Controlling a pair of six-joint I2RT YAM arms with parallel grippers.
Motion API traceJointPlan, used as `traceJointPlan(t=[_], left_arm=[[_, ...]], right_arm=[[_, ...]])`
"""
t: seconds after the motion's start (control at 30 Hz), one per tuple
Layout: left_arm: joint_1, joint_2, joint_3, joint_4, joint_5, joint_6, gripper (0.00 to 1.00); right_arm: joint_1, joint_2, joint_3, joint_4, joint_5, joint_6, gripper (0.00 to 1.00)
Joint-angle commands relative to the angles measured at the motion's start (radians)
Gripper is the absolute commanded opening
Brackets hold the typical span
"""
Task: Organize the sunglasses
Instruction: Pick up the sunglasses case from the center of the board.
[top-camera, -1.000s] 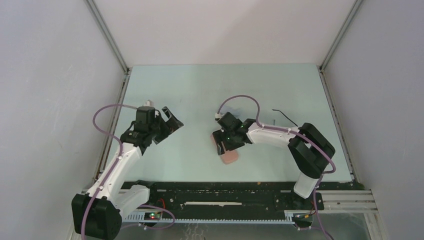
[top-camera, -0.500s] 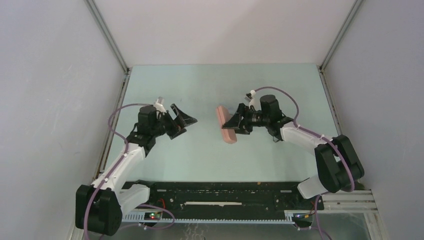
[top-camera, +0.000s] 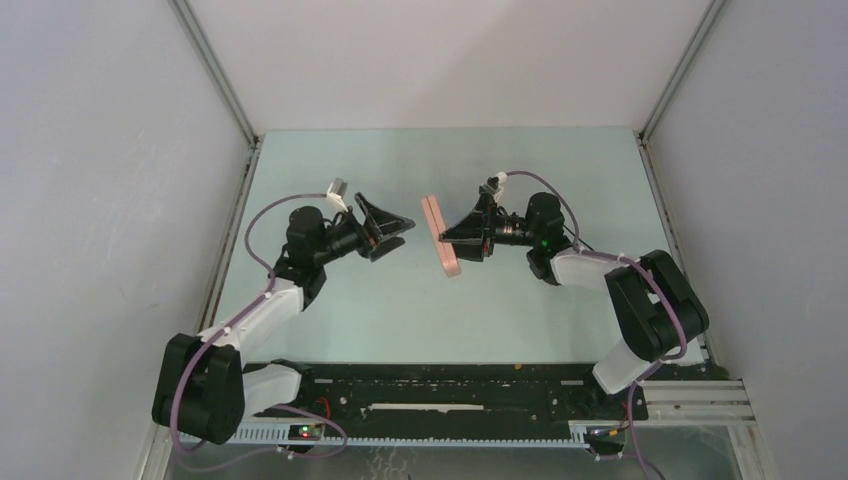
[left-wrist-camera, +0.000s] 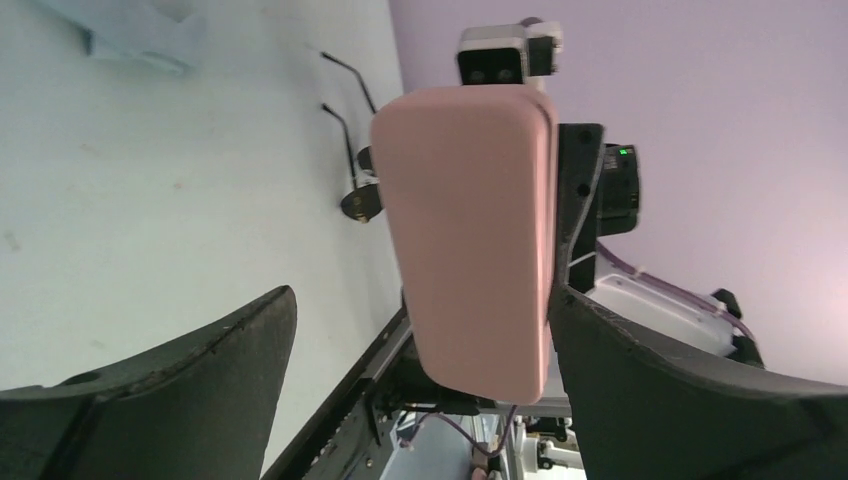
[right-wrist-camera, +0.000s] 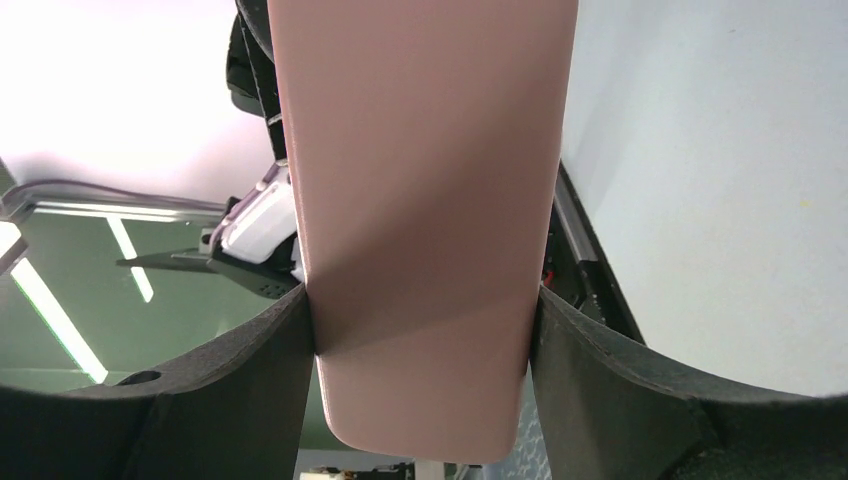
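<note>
My right gripper (top-camera: 457, 238) is shut on the salmon-pink case (top-camera: 441, 236), holding it off the table on edge, mid-table. In the right wrist view the case (right-wrist-camera: 420, 200) fills the gap between both pads of the gripper (right-wrist-camera: 422, 300). My left gripper (top-camera: 400, 232) faces it from the left, open, with its tips just short of the case. In the left wrist view the case (left-wrist-camera: 470, 240) stands in front of the wide jaws (left-wrist-camera: 420, 300), close to the right finger. The sunglasses (left-wrist-camera: 352, 150) lie on the table behind it, thin dark arms and part of the dark lenses showing.
A small grey-blue cloth (left-wrist-camera: 140, 35) lies on the pale green table (top-camera: 350, 300), farther back in the left wrist view. White walls enclose the table on three sides. The black base rail (top-camera: 440, 395) runs along the near edge.
The right arm lifted the pink case off the table, carried it back and left, and turned it on edge. The left arm swung right toward it with its jaws staying open.
</note>
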Motion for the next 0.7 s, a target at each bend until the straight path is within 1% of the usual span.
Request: traceJointPlan(t=[0.0, 0.23, 0.4, 0.67], left_arm=[[-0.017, 0.001, -0.013, 0.183, 0.043, -0.074, 1.0], [-0.045, 0.052, -0.025, 0.351, 0.045, -0.183, 1.0], [-0.074, 0.095, -0.018, 0.441, 0.041, -0.234, 1.0], [-0.092, 0.119, -0.011, 0.468, 0.037, -0.251, 1.0]], right_arm=[[0.006, 0.012, 0.0, 0.241, -0.049, 0.132, 0.31], [0.021, 0.058, 0.0, 0.411, -0.05, 0.251, 0.3], [0.038, 0.07, 0.0, 0.452, -0.05, 0.275, 0.28], [0.051, 0.071, 0.0, 0.484, -0.045, 0.3, 0.28]])
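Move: The left hand is empty and open. The sunglasses case is about 8 cm to its right, 1 cm nearer the base and some 1 cm higher. The blue cloth lies roughly 13 cm ahead and 14 cm right of the left hand, 20 cm below. The right hand already grips the case, its middle about 1 cm ahead and 1 cm left of that hand, at its height. Open left hand rises about 4 cm and closes rightward on the case, which the right keeps gripped, lifting 3 cm. ##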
